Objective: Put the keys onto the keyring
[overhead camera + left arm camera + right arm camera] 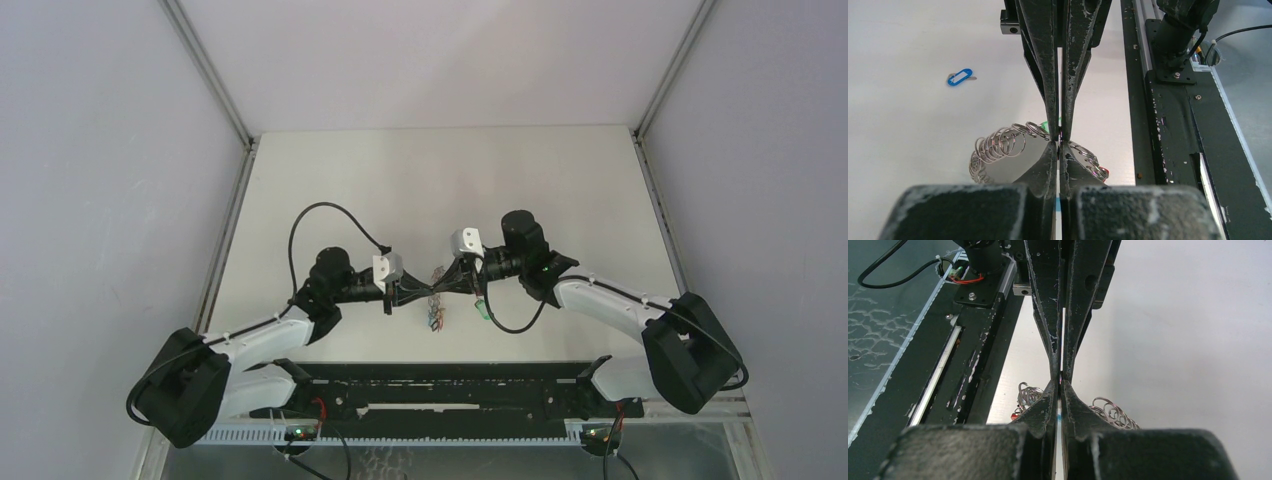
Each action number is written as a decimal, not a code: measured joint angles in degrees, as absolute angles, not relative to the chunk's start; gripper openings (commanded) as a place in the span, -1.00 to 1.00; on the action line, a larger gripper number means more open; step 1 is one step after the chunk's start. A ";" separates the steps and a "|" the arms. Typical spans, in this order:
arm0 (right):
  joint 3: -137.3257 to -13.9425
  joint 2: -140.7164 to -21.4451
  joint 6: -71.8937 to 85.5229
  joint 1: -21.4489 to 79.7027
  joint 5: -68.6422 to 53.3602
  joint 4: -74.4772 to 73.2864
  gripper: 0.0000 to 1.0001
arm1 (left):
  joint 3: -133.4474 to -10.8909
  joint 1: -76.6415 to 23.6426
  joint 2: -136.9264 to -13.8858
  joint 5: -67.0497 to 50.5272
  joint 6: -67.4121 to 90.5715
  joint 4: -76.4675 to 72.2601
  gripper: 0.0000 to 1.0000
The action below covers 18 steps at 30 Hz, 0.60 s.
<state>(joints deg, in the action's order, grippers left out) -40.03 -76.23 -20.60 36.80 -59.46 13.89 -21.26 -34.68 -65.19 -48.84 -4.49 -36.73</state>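
The keyring (433, 303) hangs between my two grippers above the table, its silver links (1003, 142) fanning out on both sides of the fingertips. A bunch of coloured keys (435, 322) dangles below it, and a red tag (1015, 415) shows beside the links. My left gripper (428, 287) and right gripper (442, 278) meet tip to tip. Each is shut on the thin wire of the keyring (1113, 412). In the left wrist view my left gripper (1060, 145) faces the right arm's fingers (1048, 75). A blue key (959, 77) lies alone on the table.
A green tag (483, 312) sits just under the right gripper next to a looping black cable (515, 325). The black rail (440, 385) runs along the near edge. Grey walls (100, 200) close in both sides.
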 measured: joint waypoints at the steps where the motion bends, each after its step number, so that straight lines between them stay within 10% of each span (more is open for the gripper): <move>1: -40.03 -76.23 -20.60 36.80 -59.40 13.85 -1.00 | -21.26 -34.68 -65.19 -48.84 -4.51 -36.69 -1.00; 18: -40.12 -62.59 -15.94 36.91 -40.45 -1.37 -0.11 | -29.12 -34.68 -62.02 -44.95 -9.10 -15.92 -1.00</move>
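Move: The two closed grippers meet tip to tip over the keyring, both pinching the small metal piece at its rim. The keyring's middle hangs about 6 cm below both hands and some 2 cm back, directly under the left and about 1 cm left of the right. On the table, roughly 14 cm below the right hand, the green tag lies about 10 cm right and 1 cm back, the blue tag about 16 cm right and 14 cm forward. To its own right, away from the keyring and the left gripper, the right hand backs off about 4 cm, its fingers opening to nearly half and letting go, while it drifts a little forward and up and turns some 20 degrees clockwise. The left hand stays shut on the small metal piece, carrying the keyring only about 1 cm, mostly forward, with a slight roll. ##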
